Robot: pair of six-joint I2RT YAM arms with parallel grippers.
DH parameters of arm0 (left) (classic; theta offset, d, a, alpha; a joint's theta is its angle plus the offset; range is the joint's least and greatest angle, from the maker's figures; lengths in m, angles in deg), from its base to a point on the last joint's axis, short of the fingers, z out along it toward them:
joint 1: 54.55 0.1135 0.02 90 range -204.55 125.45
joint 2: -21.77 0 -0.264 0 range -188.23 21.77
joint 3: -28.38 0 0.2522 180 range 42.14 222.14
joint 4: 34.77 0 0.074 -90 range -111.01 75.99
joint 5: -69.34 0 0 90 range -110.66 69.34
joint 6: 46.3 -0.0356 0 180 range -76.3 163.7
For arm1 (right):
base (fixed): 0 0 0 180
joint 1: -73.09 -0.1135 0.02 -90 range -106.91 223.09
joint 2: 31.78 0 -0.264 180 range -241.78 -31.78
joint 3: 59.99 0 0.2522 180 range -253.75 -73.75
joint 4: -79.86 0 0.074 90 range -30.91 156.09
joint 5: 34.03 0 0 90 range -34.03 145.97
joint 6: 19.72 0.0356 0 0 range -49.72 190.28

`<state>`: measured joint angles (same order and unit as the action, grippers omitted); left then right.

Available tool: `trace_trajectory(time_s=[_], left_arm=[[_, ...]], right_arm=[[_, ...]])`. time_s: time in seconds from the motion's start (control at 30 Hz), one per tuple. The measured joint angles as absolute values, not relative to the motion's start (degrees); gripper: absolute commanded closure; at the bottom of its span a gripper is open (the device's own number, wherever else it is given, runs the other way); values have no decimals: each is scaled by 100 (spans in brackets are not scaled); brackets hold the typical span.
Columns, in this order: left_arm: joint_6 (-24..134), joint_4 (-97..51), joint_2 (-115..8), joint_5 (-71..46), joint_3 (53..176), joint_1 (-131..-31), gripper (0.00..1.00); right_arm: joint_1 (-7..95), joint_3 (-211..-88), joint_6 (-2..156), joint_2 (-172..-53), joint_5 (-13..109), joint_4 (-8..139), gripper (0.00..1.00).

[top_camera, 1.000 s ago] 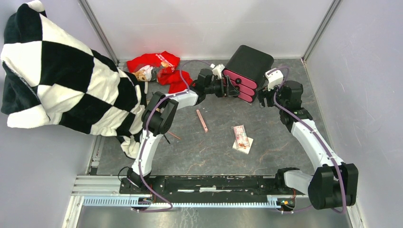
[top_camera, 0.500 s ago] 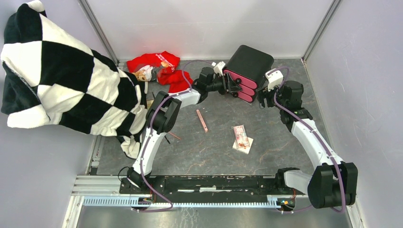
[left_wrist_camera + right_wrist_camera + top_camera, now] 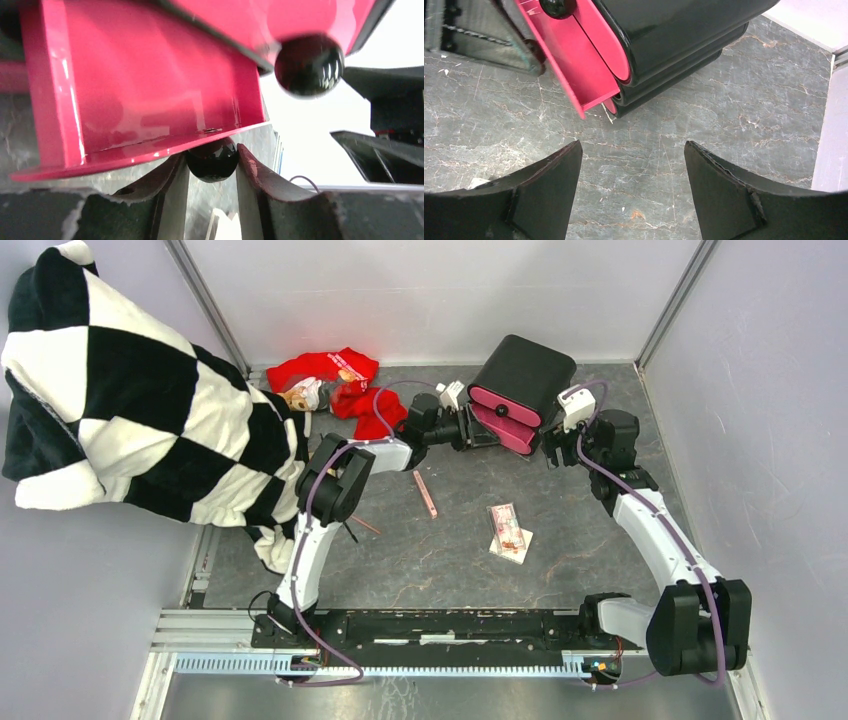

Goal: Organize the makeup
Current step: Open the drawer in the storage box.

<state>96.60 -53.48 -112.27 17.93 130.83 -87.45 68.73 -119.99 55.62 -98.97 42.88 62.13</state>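
Note:
The black box [image 3: 525, 365] with pink drawers stands at the back of the table. My left gripper [image 3: 480, 428] is shut on the round black knob [image 3: 212, 160] of its middle pink drawer [image 3: 140, 85], which is slid partly out. My right gripper [image 3: 555, 445] hangs open over bare table just right of the box front, nothing between its fingers [image 3: 554, 175]. Of the makeup, a pink stick [image 3: 425, 494], a red-patterned packet [image 3: 507, 528] on a white card [image 3: 520, 546] and a thin pencil [image 3: 365, 525] lie on the table's middle. A peach puff [image 3: 296, 397] sits by the red cloth.
A red cloth [image 3: 340, 380] lies at the back left. A large black-and-white checkered cloth [image 3: 130, 390] drapes over the left wall and table edge. The right wrist view shows the slid-out drawer [image 3: 574, 65] and the box body [image 3: 684, 30] just ahead.
My left gripper has closed on the middle drawer's knob and drawn back to the left, sliding that drawer out. The right arm has not moved.

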Motion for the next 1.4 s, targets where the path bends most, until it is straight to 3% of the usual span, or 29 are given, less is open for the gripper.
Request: trace_trajectory(time_s=[0.43, 0.87, 1.17, 1.4], left_arm=[[9647, -5610, -9791, 1909, 10877, -8723, 62], [9103, -5319, -9266, 2022, 10191, -8701, 17], [7110, -3868, -8326, 2024, 10047, -8638, 1], [4963, -2515, -7257, 1552, 9776, -8614, 0]], right_arm=[[6875, -11999, 5390, -10002, 4155, 6211, 18], [6875, -11999, 5331, -10090, 3985, 6204, 18], [6875, -11986, 5210, -10077, 3834, 6211, 18], [6875, -11977, 5123, -10077, 3727, 6208, 18]])
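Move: Already pinched in the left hand's fingers is the middle drawer's black knob, at the hand point, with the drawer a few centimetres out. The top drawer's knob is about 3 cm ahead, 2 cm to the right and 6 cm above; the storage box's middle is some 10 cm ahead and 6 cm right. The pink stick lies roughly 12 cm back, 14 cm left and 9 cm below. From the right hand, the middle knob is around 15 cm left, 2 cm ahead and 7 cm lower. Pulling the middle drawer's knob straight out from the storage box, the left hand keeps its pinch and travels about 8 cm back and 5 cm left, nearly level. Then it opens wide to let the knob go and carries on back and left towards the pink stick for several more centimetres, the fingertips swinging downwards as the wrist turns some 35 degrees. ##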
